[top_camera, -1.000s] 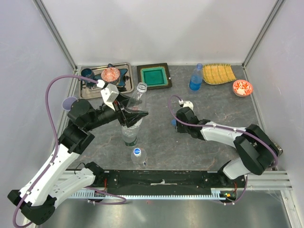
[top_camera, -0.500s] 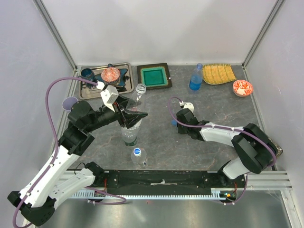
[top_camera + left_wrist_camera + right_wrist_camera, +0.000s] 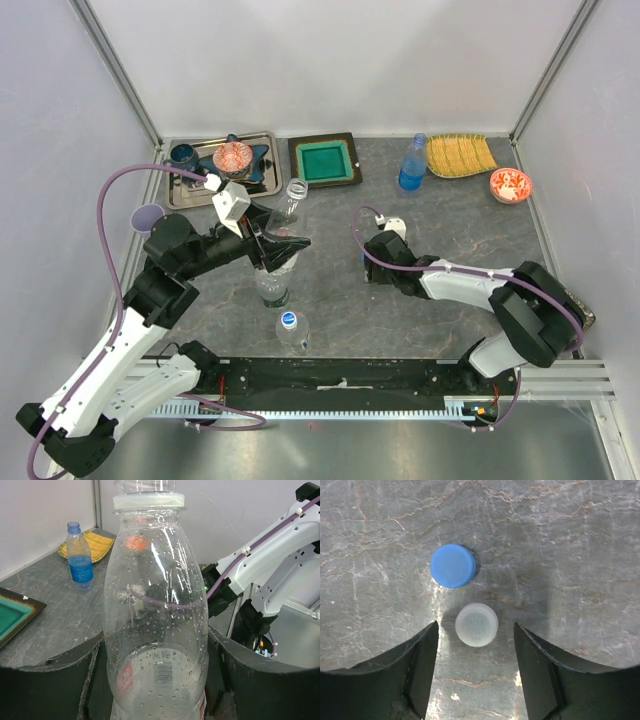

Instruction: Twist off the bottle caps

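Observation:
My left gripper (image 3: 281, 243) is shut on a clear, capless bottle (image 3: 289, 208) and holds it tilted; in the left wrist view the bottle (image 3: 155, 605) fills the gap between my fingers (image 3: 50, 680). My right gripper (image 3: 475, 630) is open and low over the table. A pale grey-white cap (image 3: 476, 624) lies between its jaws, released, and a blue cap (image 3: 452, 565) lies just beyond it. A green-labelled bottle (image 3: 272, 288) stands below the left gripper. A bottle with a blue-and-white cap (image 3: 289, 322) stands nearer. A blue-tinted bottle (image 3: 412, 165) stands at the back.
A metal tray (image 3: 190, 192) holding a red-patterned bowl (image 3: 232, 157) sits at the back left, beside a teal dish (image 3: 325, 160). A yellow plate (image 3: 460, 154) and another red bowl (image 3: 511, 184) are at the back right. A lilac cup (image 3: 147, 216) stands at the left wall.
My left gripper with its bottle has not moved. My right wrist has shifted slightly left. It has just set down and let go of the grey-white cap.

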You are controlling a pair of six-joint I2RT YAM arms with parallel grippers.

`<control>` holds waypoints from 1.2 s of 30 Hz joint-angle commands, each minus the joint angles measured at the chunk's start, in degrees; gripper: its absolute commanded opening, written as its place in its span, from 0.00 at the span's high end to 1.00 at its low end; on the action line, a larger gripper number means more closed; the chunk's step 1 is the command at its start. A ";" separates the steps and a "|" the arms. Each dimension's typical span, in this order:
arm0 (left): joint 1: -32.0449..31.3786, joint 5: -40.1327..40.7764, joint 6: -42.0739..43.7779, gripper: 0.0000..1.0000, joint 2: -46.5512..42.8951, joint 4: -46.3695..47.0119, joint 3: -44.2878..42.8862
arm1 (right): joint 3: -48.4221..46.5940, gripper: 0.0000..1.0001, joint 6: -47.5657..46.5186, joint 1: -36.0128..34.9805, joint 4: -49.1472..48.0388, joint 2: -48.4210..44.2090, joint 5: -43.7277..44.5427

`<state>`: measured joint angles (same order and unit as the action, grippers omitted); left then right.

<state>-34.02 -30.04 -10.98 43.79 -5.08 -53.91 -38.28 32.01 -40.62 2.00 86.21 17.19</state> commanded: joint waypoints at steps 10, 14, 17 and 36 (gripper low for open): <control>0.27 0.78 3.07 0.54 3.49 2.44 -3.83 | -34.01 0.15 -7.47 -0.16 25.42 -18.09 12.35; 0.27 -4.73 3.33 0.53 8.49 3.15 -7.87 | -39.85 0.14 -11.53 -0.16 21.39 -25.21 1.04; 0.18 -12.54 3.07 0.53 14.29 2.80 -12.08 | -42.13 0.12 -10.83 -0.16 15.77 -27.94 -15.21; -2.89 -25.33 -1.76 0.53 24.41 4.82 -17.46 | -43.46 0.14 -5.73 -0.16 10.75 -22.32 -32.74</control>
<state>-36.71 -53.12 -11.11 68.62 -2.63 -68.95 -81.78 25.74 -40.66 15.53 64.36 -13.58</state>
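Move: Just under the right fingertips, about 2 cm down, lies the white cap, with the blue cap some 3 cm ahead and 2 cm left of it. The uncapped bottle is held in the left gripper, its middle about 36 cm above, 16 cm left and 9 cm back of the right hand. From the left hand, the green-capped bottle stands about 4 cm ahead, 3 cm left; the blue-capped one 5 cm back, 2 cm right; both some 28 cm below. Leaving the white cap, the right hand opens wider and climbs fast to nearly 50 cm, then sinks about 6 cm and shifts some 8 cm left, tipping its fingers up out of their downward slant and swinging them left, to straddle the bottle's neck. The left hand keeps its grip and brings the bottle about 8 cm right to meet it, turning some 25 degrees clockwise. ##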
